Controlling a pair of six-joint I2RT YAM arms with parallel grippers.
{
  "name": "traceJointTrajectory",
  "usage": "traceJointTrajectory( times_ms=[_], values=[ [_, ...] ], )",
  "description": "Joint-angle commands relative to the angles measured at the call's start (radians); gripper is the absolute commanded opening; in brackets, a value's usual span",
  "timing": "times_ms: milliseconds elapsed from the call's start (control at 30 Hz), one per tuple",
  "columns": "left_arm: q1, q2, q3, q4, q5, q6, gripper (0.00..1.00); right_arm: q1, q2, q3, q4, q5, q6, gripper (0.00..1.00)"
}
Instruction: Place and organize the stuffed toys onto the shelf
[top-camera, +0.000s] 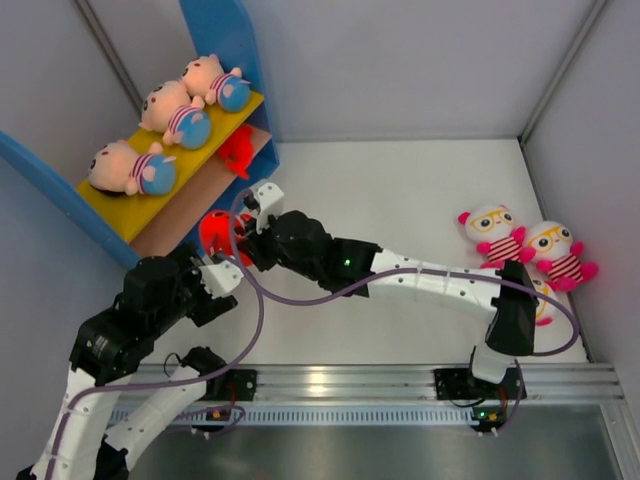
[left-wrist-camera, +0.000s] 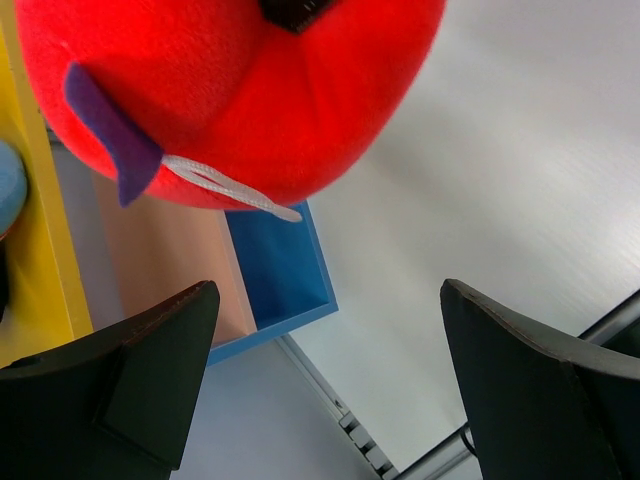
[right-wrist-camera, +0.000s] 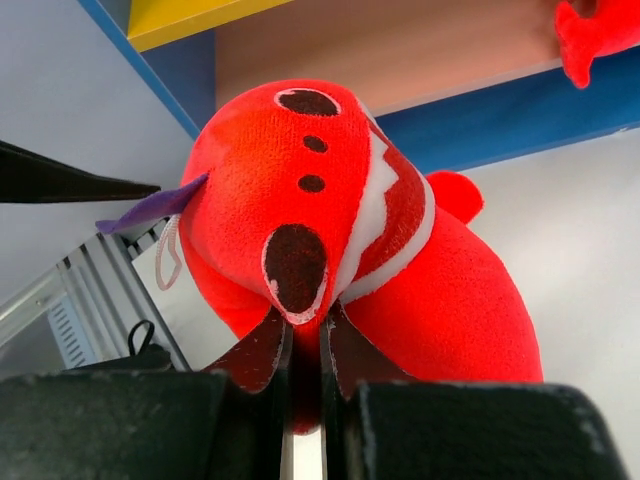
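My right gripper (right-wrist-camera: 305, 345) is shut on a fold of a red creature (right-wrist-camera: 330, 230), holding it just in front of the shelf (top-camera: 140, 215); from above the toy (top-camera: 214, 232) hangs by the tan lower board. My left gripper (left-wrist-camera: 330, 375) is open right beneath that red toy (left-wrist-camera: 230, 90), apart from it, with nothing between its fingers (left-wrist-camera: 150, 385). Three peach dolls (top-camera: 165, 112) lie on the yellow upper board (top-camera: 118, 210). Another red creature (top-camera: 238, 150) sits on the lower board. White bears (top-camera: 495, 235) lie at the table's right.
The shelf's blue side panel (top-camera: 225, 40) stands at the back and another (top-camera: 60, 185) at the front left. Grey walls enclose the table. My right arm (top-camera: 430, 280) stretches across the table's middle, partly covering one bear (top-camera: 543, 300).
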Motion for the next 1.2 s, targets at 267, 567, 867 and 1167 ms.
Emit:
traceJointTrajectory(
  times_ms=[267,567,867,1167],
  values=[
    [0.005,-0.122,0.026,0.096,-0.073,-0.053,0.98,0.022,0.035,0.065,0.098,-0.016,0.017,0.0],
    [0.005,-0.044,0.066,0.099,0.11,-0.092,0.98,0.022,-0.006,0.058,0.103,-0.143,0.012,0.0],
    [0.005,0.069,0.112,0.143,0.131,-0.053,0.98,-0.012,-0.1,-0.034,0.164,-0.345,-0.037,0.0],
    [0.006,0.131,0.105,0.142,0.245,-0.05,0.0,-0.018,-0.132,-0.073,0.163,-0.542,-0.066,0.0]
  ],
)
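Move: From the open left hand, the red toy held by the right hand is about 11 cm ahead, 4 cm right and 3 cm higher. The other red toy on the lower shelf is roughly 30 cm straight ahead and 10 cm below; the nearest doll on the yellow shelf is some 22 cm ahead, 13 cm left and slightly lower. From the right hand, the open left gripper lies about 10 cm back, 7 cm left and 3 cm below. Up about 3 cm, easing back and left first, the left hand then swings some 5 cm right and 3 cm forward to the red toy's head, and at the end its wide-open fingers close, pinching the purple fin. The right hand keeps its pinch on the toy and brings it back about 5 cm towards the left gripper, turning some 20 degrees counter-clockwise. ##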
